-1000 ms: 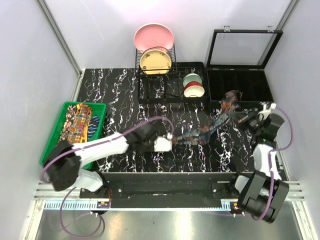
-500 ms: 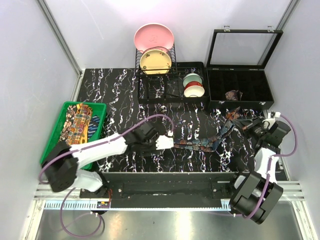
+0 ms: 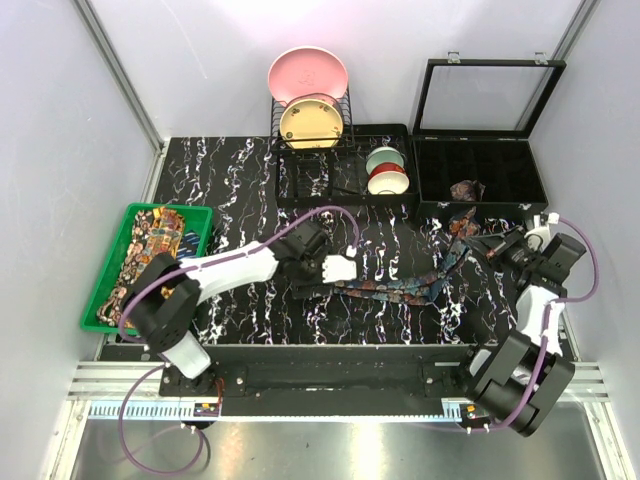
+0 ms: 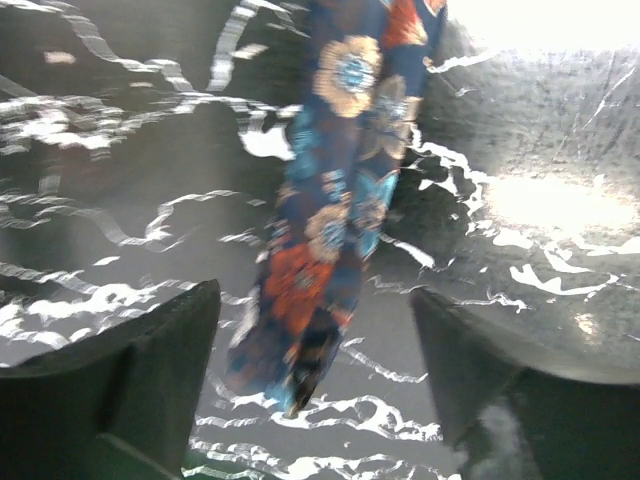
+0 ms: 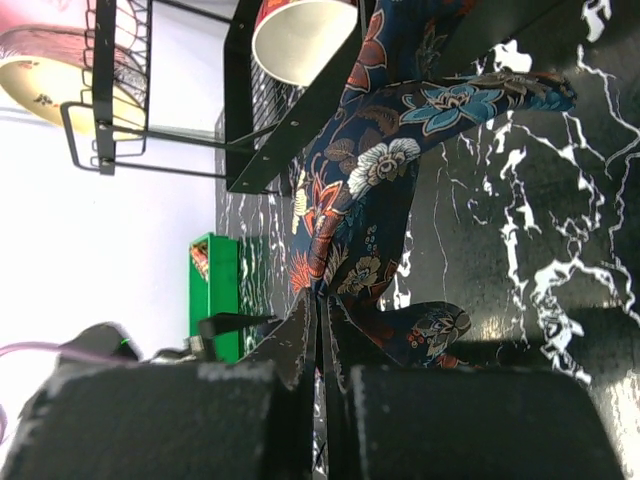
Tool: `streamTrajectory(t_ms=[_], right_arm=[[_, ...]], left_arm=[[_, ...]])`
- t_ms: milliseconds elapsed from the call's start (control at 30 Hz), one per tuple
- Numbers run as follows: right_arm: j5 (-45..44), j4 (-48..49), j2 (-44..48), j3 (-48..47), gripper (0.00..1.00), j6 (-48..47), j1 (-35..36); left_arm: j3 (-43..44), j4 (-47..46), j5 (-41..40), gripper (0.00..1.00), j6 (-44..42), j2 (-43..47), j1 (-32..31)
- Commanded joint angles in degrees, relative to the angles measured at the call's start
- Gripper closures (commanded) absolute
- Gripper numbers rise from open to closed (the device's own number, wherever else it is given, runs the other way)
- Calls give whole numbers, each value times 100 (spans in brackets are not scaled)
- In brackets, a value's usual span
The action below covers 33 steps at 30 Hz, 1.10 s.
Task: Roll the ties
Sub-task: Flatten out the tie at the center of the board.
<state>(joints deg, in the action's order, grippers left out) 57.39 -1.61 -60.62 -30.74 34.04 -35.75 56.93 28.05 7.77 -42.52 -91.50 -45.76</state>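
Note:
A dark blue tie [image 3: 400,290] with reddish flower motifs lies stretched across the black marbled table. Its narrow end [image 4: 330,250] rests flat on the table between the fingers of my left gripper [image 3: 340,268], which is open and holds nothing. My right gripper [image 3: 500,244] is shut on the tie's wide end [image 5: 370,180] near the table's right side, and the cloth folds around its jaws. A small brownish rolled tie [image 3: 466,189] sits in the black case. More patterned ties [image 3: 150,250] lie in the green bin.
The green bin [image 3: 200,225] stands at the left edge. At the back, a dish rack [image 3: 310,150] holds pink and yellow plates, with bowls [image 3: 386,170] beside it. The open black compartment case [image 3: 480,165] is at back right, close behind the right gripper.
My left gripper has opened and let go of the tie's narrow end. The right gripper has brought the wide end down, so the tie now lies lower and more sharply bent.

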Motion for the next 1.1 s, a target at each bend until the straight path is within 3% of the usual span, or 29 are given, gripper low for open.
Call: streamTrajectory(t_ms=[0, 33, 67, 133, 200, 333, 400, 433, 567, 667, 733, 1000, 1067], right_arm=[[641, 820, -362, -379, 100, -239, -29], [677, 829, -406, -432, 100, -284, -46], [712, 863, -450, -511, 100, -432, -38], [713, 524, -731, -765, 98, -843, -38], [765, -38, -1107, -1073, 86, -1310, -73], [1116, -716, -1522, -1652, 81, -1828, -590], [952, -1575, -1767, -2013, 81, -2452, -766], [872, -2598, -1873, -2424, 81, -3342, -776], [-84, -4590, -2426, -3200, 89, -5132, -846], [-498, -5831, -2883, -3798, 78, -6653, -855], [-710, -6070, -3069, -4087, 70, -7024, -864], [-457, -5721, -3764, -4344, 70, -7131, -601], [-430, -5553, -3764, -4370, 71, -7052, -365]], left_arm=[[179, 33, -142, 41, -204, -525, 49], [126, 42, -188, 48, -195, -526, 180], [65, 51, -206, 63, -204, -465, 251], [-269, -1, -346, 74, -204, -281, 331], [-637, -63, -583, 85, -169, 88, 331], [-1086, -133, -969, 89, 33, 703, 322], [-1183, -169, -1251, 89, 156, 914, 322], [-1297, -169, -1330, 89, 174, 976, 322], [-1570, -248, -1567, 88, 104, 1292, 304], [-1780, -309, -1621, 88, -54, 1574, 260], [-1904, -336, -1717, 88, -281, 1732, 252], [-2580, -248, -1586, 90, -1406, 2681, 471], [-2686, -265, -1297, 90, -1890, 2891, 951]])
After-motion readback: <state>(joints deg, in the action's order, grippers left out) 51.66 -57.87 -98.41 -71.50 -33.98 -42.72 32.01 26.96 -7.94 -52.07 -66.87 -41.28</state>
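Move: The tie's near end lies on the board under the left hand's open fingers, about 3 cm below and level with them. The green bin's middle is some 46 cm to that hand's left and 4 farther out. The right hand holds the tie's other end; its patch of board lies about 14 cm below and 3 right. From this hand the divided box is 16 cm ahead, 7 right, and the white bowl 15 ahead, 16 left. The left fingers sink about 3 cm onto the tie's end, pinch it and draw it some 13 cm left along the board, easing slightly back. Meanwhile the right hand opens partway and lets go of the other end, pulls away forward and about 10 cm to the right, then sinks and draws back, the wrist rolling and turning counter-clockwise some 20 degrees. ##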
